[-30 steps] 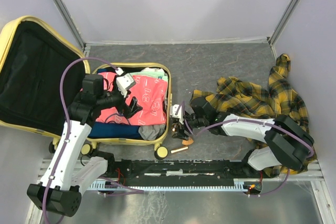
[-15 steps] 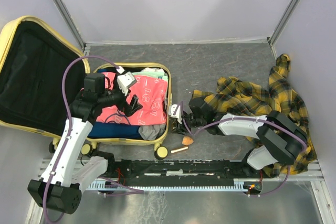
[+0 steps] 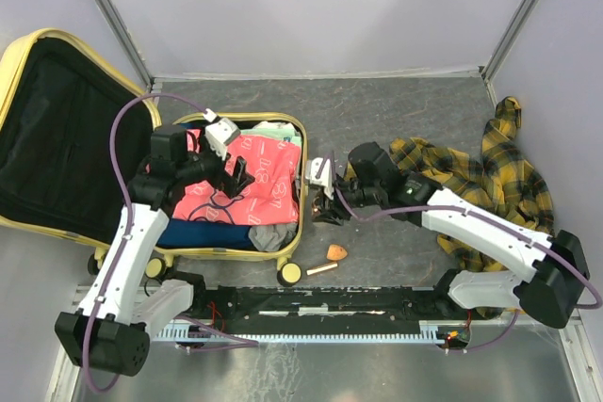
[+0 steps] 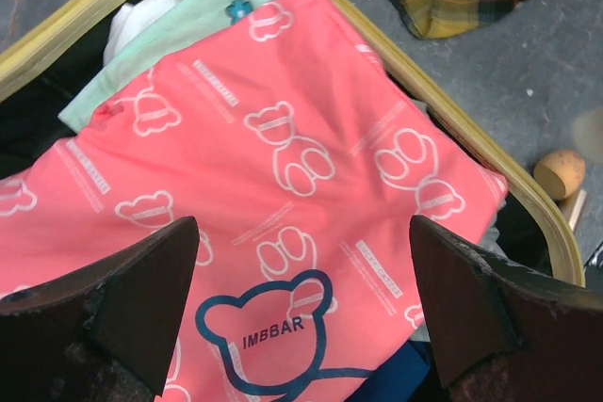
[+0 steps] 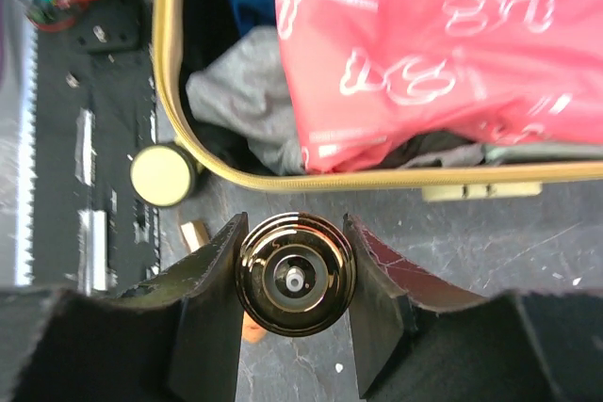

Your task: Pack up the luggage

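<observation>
The luggage (image 3: 57,129) lies open at the left, pale yellow with a black-lined lid, its tub full of clothes. A pink bear-print cloth (image 4: 283,138) lies on top. My left gripper (image 4: 306,270) hangs open over that cloth with nothing between its fingers; in the top view the left gripper (image 3: 236,176) is above the tub's middle. My right gripper (image 5: 295,275) is shut on a dark glossy round bottle (image 5: 295,273), held above the floor just outside the luggage rim (image 5: 377,176). From above, the right gripper (image 3: 325,204) is beside the tub's right edge.
A yellow plaid shirt (image 3: 471,181) lies crumpled on the grey floor at the right. An orange egg-shaped piece (image 3: 336,252) and a small wooden stick (image 3: 321,269) lie by the luggage's front wheel (image 3: 289,273). Grey walls close in the floor.
My right gripper has closed on the dark bottle and lifted it nearly straight up from beside the orange piece. The left arm has shifted slightly toward the back.
</observation>
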Available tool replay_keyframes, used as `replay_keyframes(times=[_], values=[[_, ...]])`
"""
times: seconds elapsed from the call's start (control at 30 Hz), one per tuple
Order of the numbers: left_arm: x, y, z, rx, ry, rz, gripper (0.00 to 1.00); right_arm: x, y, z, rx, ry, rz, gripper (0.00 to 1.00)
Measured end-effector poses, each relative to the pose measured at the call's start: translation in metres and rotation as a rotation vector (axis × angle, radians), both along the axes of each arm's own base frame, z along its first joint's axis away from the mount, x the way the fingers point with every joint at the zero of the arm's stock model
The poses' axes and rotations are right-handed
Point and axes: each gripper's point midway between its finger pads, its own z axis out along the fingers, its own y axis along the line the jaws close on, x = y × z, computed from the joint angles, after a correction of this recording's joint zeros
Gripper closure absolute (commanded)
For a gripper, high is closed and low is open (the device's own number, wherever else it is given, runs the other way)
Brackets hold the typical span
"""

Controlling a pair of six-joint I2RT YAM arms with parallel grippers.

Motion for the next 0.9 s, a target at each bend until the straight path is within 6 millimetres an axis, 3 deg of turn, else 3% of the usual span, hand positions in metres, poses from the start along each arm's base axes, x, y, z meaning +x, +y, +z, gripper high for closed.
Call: replay_keyframes(times=[0.1,0.23,0.37,0.6,0.9], values=[[0.013,0.013,-0.004,-0.040,0.049,0.093,0.03,-0.001,0.007,0.037,0.031,0.029,0.000,0.86],[0.035,0.039,-0.007,-0.118,0.118,0.243,0.03,0.002,0.028,0.061,0.054,0.120,0.005,0.88],[0.047,0.055,0.001,-0.165,0.123,0.328,0.03,0.002,0.045,0.043,-0.002,0.208,0.017,0.89],[0.054,0.062,0.016,-0.212,0.102,0.375,0.04,-0.016,0.062,0.004,-0.158,0.302,0.080,0.89],[0.050,0.066,0.025,-0.235,0.080,0.403,0.04,-0.028,0.077,-0.008,-0.207,0.313,0.131,0.89]])
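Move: The right hand already grips the gold bottle in the air, just outside the suitcase's right rim. The grey garment in the near right corner of the suitcase lies about 11 cm to its left, 3 cm back and 9 cm below. The pink bag's middle is some 21 cm left and 10 cm ahead; the orange egg is about 4 cm right, 4 cm back and 13 cm down. From the left hand the grey garment is roughly 8 cm right, 7 cm back and 13 cm below. Still pinching the gold bottle, the right hand swings left about 8 cm towards the grey garment, first lifting some 6 cm to carry it in over the suitcase's right rim, then sinking back to its starting height and drawing about 3 cm back while the wrist rolls some 20 degrees and the fingers tip further down. The empty left hand, wide open, clears away from the garment corner, going about 6 cm to the left and 5 cm forward above the pink bag, turning counter-clockwise some 25 degrees and ending slightly higher. ##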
